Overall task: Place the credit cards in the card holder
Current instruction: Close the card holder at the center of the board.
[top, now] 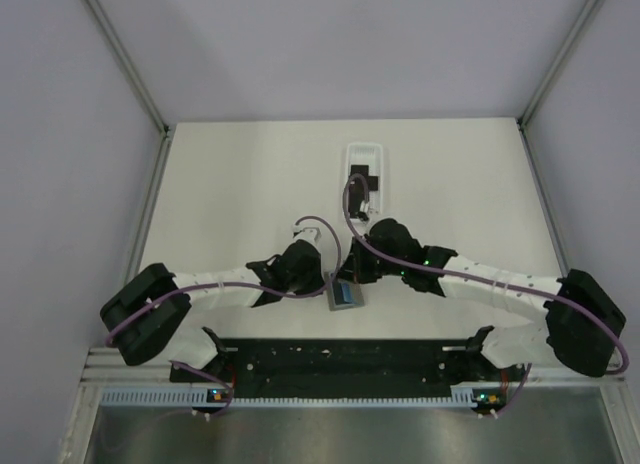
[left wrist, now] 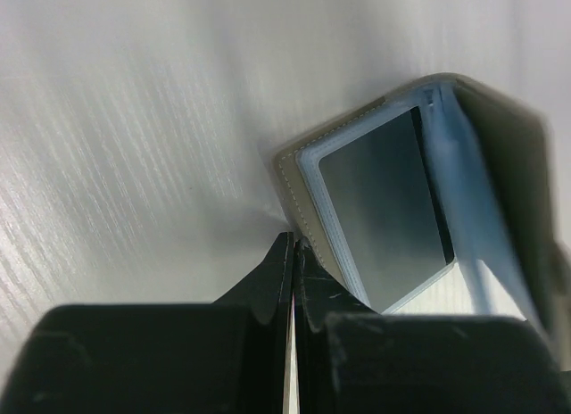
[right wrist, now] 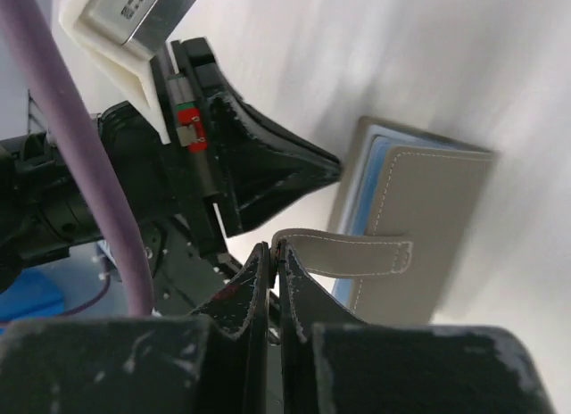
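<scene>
The grey card holder point(top: 345, 295) lies open near the front of the table, between my two grippers. In the left wrist view its pale blue pocket point(left wrist: 384, 209) shows a dark glossy face; I cannot tell whether that is a card. My left gripper point(left wrist: 293, 243) is shut, its tips against the holder's grey edge point(left wrist: 299, 195). My right gripper point(right wrist: 275, 247) is shut on the end of the holder's stitched strap point(right wrist: 357, 253). Black credit cards point(top: 366, 179) lie in the white tray point(top: 349, 156) further back.
In the right wrist view the left gripper's black fingers point(right wrist: 268, 169) stand close beside the holder point(right wrist: 428, 218). Both arms point(top: 230, 284) point(top: 480, 282) converge at the table's front middle. Grey walls close off the table's sides and back, and a black rail point(top: 340, 369) runs along the near edge.
</scene>
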`<state>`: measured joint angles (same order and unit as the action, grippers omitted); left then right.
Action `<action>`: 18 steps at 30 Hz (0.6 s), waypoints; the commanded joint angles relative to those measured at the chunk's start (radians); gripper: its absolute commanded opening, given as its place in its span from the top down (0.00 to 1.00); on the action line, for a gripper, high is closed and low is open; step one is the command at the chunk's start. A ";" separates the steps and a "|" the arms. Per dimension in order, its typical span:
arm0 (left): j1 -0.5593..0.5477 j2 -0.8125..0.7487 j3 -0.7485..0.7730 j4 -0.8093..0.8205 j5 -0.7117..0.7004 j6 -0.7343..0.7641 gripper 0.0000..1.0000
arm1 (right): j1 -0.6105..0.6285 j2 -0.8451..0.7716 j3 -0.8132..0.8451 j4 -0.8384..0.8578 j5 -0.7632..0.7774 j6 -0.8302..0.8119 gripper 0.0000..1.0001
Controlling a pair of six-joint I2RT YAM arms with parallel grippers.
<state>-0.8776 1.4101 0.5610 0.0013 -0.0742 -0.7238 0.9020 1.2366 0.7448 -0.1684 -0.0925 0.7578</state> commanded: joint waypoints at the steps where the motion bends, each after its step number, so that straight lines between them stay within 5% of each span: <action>1: -0.004 0.023 -0.033 -0.009 0.019 -0.014 1.00 | 0.046 0.104 -0.044 0.344 -0.185 0.058 1.00; 9: -0.004 0.015 -0.090 0.049 0.028 -0.051 1.00 | 0.083 0.260 -0.107 0.619 -0.283 0.123 1.00; 15: -0.004 -0.063 -0.188 0.075 -0.002 -0.118 1.00 | 0.095 0.307 -0.114 0.621 -0.268 0.104 1.00; 18: -0.004 -0.131 -0.234 0.066 -0.022 -0.161 1.00 | 0.097 0.314 -0.114 0.600 -0.251 0.087 0.91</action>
<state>-0.8719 1.3163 0.4049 0.1608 -0.0746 -0.8196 0.9623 1.5204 0.6331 0.3866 -0.3283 0.8635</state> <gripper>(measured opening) 0.011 0.034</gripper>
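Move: My right fingers already hold the card holder's strap up, its cover half folded; the holder's middle is some 8 cm below them, about 3 cm back and 2 cm right. The left gripper's tips stand roughly 3 cm left and 1 cm back of them, also 8 cm lower; the white tray is about 24 cm ahead and 6 cm right. From my left hand the holder's middle lies about 4 cm right, 2 cm back, about level. I keep the strap pinched in my right fingers and draw it about 7 cm left, some 3 cm back and 3 cm down, quickly at first and then easing, pulling the cover over the pocket side as the fingers tip some 15 degrees flatter. My shut left fingertips stay at the holder's left edge, rolling slightly and edging about a centimetre left and back late on. ##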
